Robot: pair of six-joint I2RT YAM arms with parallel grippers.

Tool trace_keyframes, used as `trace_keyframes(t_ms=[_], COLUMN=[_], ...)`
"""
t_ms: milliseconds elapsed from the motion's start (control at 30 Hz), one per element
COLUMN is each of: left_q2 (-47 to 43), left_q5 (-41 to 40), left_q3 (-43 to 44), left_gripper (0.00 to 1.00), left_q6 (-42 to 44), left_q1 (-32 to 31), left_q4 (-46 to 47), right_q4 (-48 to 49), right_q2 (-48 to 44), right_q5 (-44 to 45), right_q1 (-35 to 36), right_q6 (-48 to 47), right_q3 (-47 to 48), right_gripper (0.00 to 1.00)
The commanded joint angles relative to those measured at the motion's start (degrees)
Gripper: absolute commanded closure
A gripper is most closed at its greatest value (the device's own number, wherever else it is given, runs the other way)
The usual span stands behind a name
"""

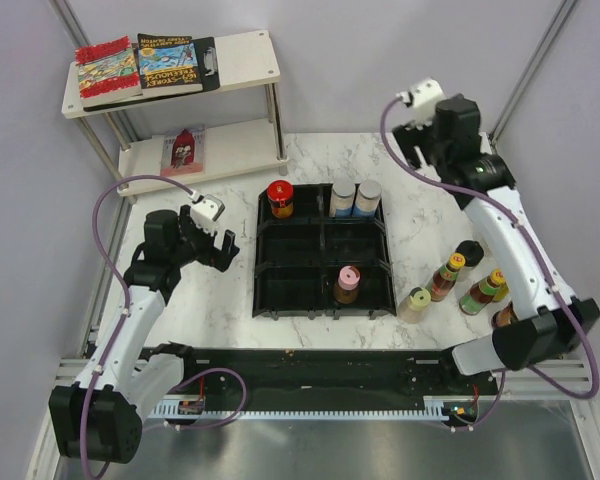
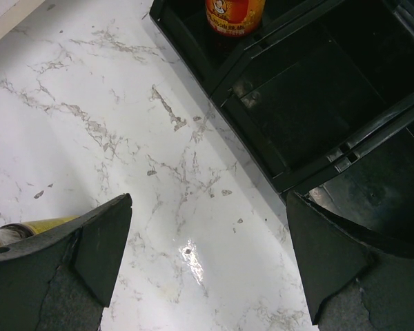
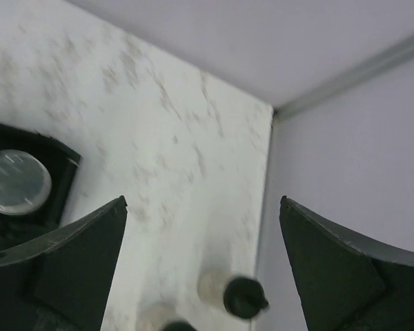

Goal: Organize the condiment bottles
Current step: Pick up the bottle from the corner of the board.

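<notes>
The black tray (image 1: pixel 325 232) holds a red-capped jar (image 1: pixel 280 198), two silver-capped jars (image 1: pixel 355 198) and a pink-capped bottle (image 1: pixel 347 284). Several more condiment bottles stand right of the tray: a cream-capped one (image 1: pixel 416 302), a yellow-capped red one (image 1: pixel 446 276), a black-capped one (image 1: pixel 470 252) and a green one (image 1: pixel 485 290). My left gripper (image 1: pixel 212 236) (image 2: pixel 208 200) hangs open over bare marble just left of the tray (image 2: pixel 290 117), the red-capped jar (image 2: pixel 234 14) ahead of it. My right gripper (image 1: pixel 417 140) (image 3: pixel 203 200) is raised high at the back right, open and empty, with a silver cap (image 3: pixel 15 182) and the black-capped bottle (image 3: pixel 245 298) below it.
A white two-level shelf (image 1: pixel 235 52) at the back left carries colourful books (image 1: pixel 140 65), with a red item (image 1: pixel 185 150) on its lower level. Grey walls close in the left, right and back sides. Another bottle (image 1: pixel 504 316) sits partly hidden behind the right arm.
</notes>
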Motion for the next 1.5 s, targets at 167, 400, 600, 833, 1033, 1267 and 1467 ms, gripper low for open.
trace_keyframes(t_ms=[167, 400, 600, 833, 1033, 1267, 1467], left_q2=[-1.62, -2.76, -3.38, -3.90, -4.17, -4.35, -4.35], left_q5=[4.15, 6.26, 7.40, 8.63, 8.99, 9.43, 10.22], left_q3=[0.19, 0.28, 0.28, 0.19, 0.11, -0.07, -0.16], left_gripper=[0.00, 0.00, 0.00, 0.01, 0.00, 0.01, 0.00], left_q6=[1.22, 0.78, 0.78, 0.78, 0.69, 0.87, 0.69], left_q1=[0.36, 0.36, 0.45, 0.45, 0.45, 0.45, 0.36], left_q4=[0.36, -0.08, -0.35, -0.61, -0.70, -0.78, -0.78], right_q4=[-10.97, -5.79, -8.94, -14.22, -17.99, -24.24, -24.41], right_q2=[-23.32, -34.33, -40.31, -44.00, -44.45, -42.43, -39.00], right_q5=[6.05, 14.05, 13.62, 11.77, 9.77, -1.30, -13.93], right_q1=[-15.55, -21.98, -26.20, -30.95, -32.62, -37.10, -50.70], right_q6=[-3.12, -1.10, 0.65, 1.80, 2.24, 3.47, 2.86], right_q3=[-23.00, -35.13, -41.20, -40.68, -39.98, -39.36, -37.87], right_gripper=[0.02, 0.02, 0.02, 0.02, 0.02, 0.02, 0.02])
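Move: The right hand is high over the far side of the table, empty and open. The red-lidded bottle at the near right corner lies some 30 cm back, 20 cm right and 29 cm below it. From that bottle, the tan-capped bottle stands about 8 cm farther out, the green-label bottle 6 cm farther out and 7 cm left, and the clear jar with the black lid 20 cm farther out. From the left hand the red-lidded bottle is roughly 64 cm right, 15 cm back and 9 cm below. Back and to the right, fast at first and then easing, the open right hand sweeps some 35 cm away from the tray side to come over the red-lidded bottle at the near corner, sinking about 15 cm in stages. It turns about 40 degrees clockwise and tips its fingers farther down, touching nothing. The left hand, open, drifts about 3 cm right, up and slightly back. ##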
